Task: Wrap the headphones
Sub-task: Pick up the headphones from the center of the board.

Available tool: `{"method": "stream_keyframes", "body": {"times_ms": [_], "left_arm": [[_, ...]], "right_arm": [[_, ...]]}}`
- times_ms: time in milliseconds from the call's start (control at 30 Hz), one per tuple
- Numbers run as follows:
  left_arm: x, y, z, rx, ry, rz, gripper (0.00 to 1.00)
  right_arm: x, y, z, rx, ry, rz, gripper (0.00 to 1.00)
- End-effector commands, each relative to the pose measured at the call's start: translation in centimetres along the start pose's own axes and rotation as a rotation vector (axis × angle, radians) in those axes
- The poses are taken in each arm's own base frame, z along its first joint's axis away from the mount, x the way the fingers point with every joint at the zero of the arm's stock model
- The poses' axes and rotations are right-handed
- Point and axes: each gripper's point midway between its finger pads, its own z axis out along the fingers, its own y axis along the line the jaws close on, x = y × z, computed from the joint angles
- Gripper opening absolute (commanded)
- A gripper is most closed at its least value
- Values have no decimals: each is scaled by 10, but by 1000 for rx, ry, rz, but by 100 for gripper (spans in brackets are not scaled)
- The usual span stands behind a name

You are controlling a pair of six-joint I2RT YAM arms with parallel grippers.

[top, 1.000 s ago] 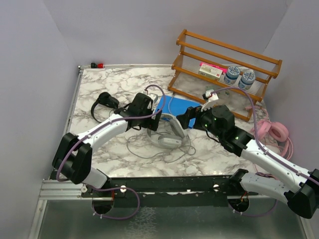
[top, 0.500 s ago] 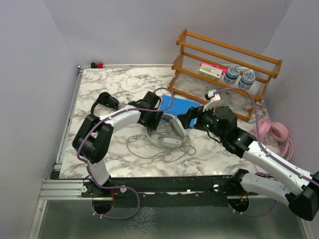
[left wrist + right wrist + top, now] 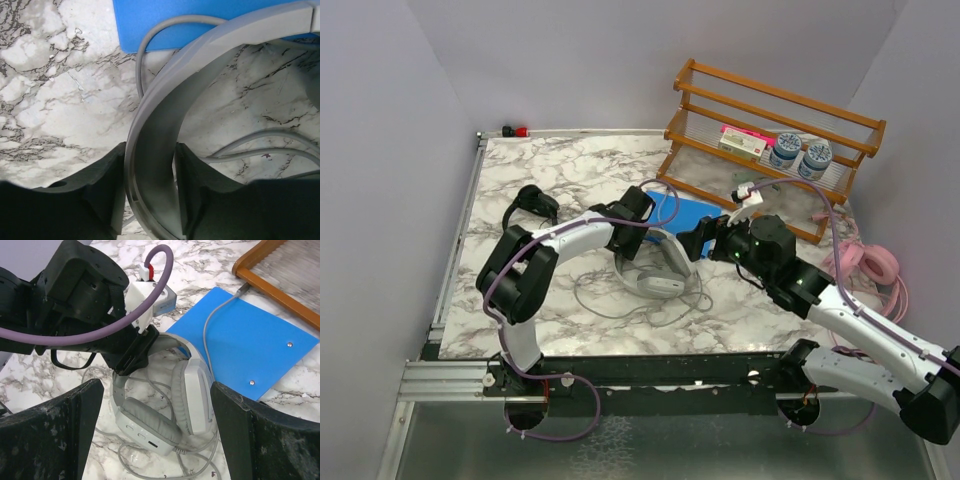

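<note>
The large grey-white headphones lie at the table's middle, their grey cable looped loosely around them. My left gripper has come in from the left, and in the left wrist view the grey headband sits between both fingers, not yet gripped. My right gripper hovers just right of the ear cups, open wide with nothing between its fingers. The small black headphones rest at the left, and the pink headphones lie at the right edge.
A blue pad lies under the far part of the headband and cable. A wooden rack holding small tubs and a box stands at the back right. My left arm's purple hose arcs over the headband.
My left gripper has moved down onto the grey headband and its jaws are closing around it. The right gripper has stayed open and nearly still.
</note>
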Motion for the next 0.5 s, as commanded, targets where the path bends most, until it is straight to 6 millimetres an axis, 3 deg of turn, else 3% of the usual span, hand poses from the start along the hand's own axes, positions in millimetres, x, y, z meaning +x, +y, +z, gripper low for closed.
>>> {"method": "stream_keyframes", "body": {"times_ms": [0, 133, 333, 467], "left_arm": [[-6, 3, 4, -41, -3, 5, 41], [-12, 5, -1, -70, -17, -7, 36], [-34, 18, -36, -146, -113, -67, 24], [-32, 27, -53, -176, -142, -82, 9]], "right_arm": [[-3, -1, -4, 7, -17, -3, 98], [-4, -2, -5, 10, -31, 2, 98], [-5, -7, -6, 37, -33, -13, 98], [-8, -6, -7, 35, -31, -18, 98]]}}
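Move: The grey headphones' headband is already between the left fingers, with the headphones' middle about 7 cm to that hand's right, 1 cm back and roughly 1 cm below. The blue board is centred some 8 cm ahead, 12 cm right and 4 cm below; the black headphones lie about 12 cm ahead and 21 cm left, 3 cm below. From the right hand, the grey headphones are around 4 cm ahead, 8 cm left and 20 cm down. Close the left gripper from about half open to roughly a quarter, pinching the grey headband between the pads while the hand dips slightly. Then, keeping that pinch, raise the hand nearly 3 cm, straight up off the marble top, letting the wrist turn only about 5 degrees. ##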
